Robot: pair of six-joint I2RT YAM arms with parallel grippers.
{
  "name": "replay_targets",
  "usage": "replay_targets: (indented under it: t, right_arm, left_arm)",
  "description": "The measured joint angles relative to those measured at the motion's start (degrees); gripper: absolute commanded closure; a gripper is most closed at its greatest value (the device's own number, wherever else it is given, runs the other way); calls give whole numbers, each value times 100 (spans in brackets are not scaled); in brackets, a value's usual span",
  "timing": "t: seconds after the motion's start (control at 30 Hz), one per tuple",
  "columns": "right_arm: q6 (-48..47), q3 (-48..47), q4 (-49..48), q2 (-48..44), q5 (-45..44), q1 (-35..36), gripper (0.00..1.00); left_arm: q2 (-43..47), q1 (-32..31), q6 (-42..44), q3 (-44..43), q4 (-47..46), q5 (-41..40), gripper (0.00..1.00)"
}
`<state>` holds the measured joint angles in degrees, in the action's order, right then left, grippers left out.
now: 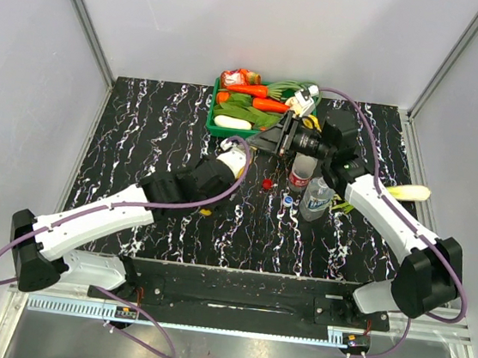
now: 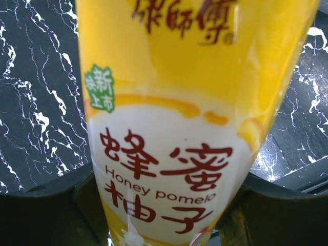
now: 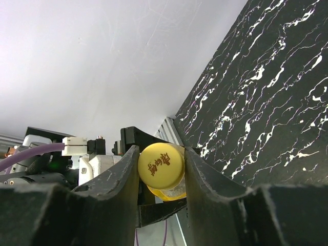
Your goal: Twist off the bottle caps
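My left gripper (image 2: 166, 215) is shut round the body of the orange-yellow juice bottle (image 2: 184, 102), which is held off the table (image 1: 157, 135), lying towards the right arm. Its yellow cap (image 3: 161, 165) sits squeezed between both fingers of my right gripper (image 3: 162, 169). In the top view the two grippers meet at mid-table, left gripper (image 1: 229, 157) and right gripper (image 1: 257, 143). The red-label bottle (image 1: 299, 175) and the blue-label bottle (image 1: 316, 198) stand upright just right of them. A red cap (image 1: 266, 183) and a blue cap (image 1: 288, 200) lie loose on the table.
A green tray (image 1: 214, 124) of vegetables stands at the back, right behind the right gripper. A pale vegetable (image 1: 410, 192) lies by the right arm's elbow. The small yellow bit (image 1: 206, 212) by the left gripper is the bottom end of the held bottle. White walls close in the table.
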<state>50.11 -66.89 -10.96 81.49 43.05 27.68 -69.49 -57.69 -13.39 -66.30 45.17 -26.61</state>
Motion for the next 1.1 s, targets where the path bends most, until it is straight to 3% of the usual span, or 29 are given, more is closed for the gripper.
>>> replay_targets:
  t: [0.1,0.43,0.93,1.07,1.1]
  right_arm:
    - [26,79,-101,0,4,0,100]
    - [-146,439,-313,-350,107,0,100]
    - [-485,758,-1552,-1298,732,-55,100]
    - [-525,761,-1578,-1423,765,-63,80]
    - [-529,765,-1578,-1443,756,-63,67]
  left_arm:
    - [0,0,4,2,35,22,86]
    - [393,46,-13,393,-400,852,88]
    - [831,527,-101,503,-1530,4201,88]
    - [898,527,-101,505,-1600,4404,91]
    - [907,525,-101,505,-1613,4415,91]
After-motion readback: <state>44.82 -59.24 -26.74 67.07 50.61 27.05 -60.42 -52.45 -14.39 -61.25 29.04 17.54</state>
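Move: The yellow bottle's cap already sits between the right fingers, and lies about 8 cm ahead, 8 cm right and 13 cm above the left fingers, which hold the bottle lower down. From the right hand, the loose red cap is roughly 10 cm ahead, 6 right and 32 below; the blue cap 5 ahead, 13 right, equally low; the cola bottle 9 ahead, 15 right and 22 below. Back towards the robot, rising as they go, both hands carry the yellow bottle between them after a brief pause. The left, keeping its grip, goes some 7 cm back, 8 right and 5 up while rolling left side down and turning clockwise; the right keeps pinching the cap, going about 7 cm back and up, 3 right, its forward side tilting up some 25 degrees. ##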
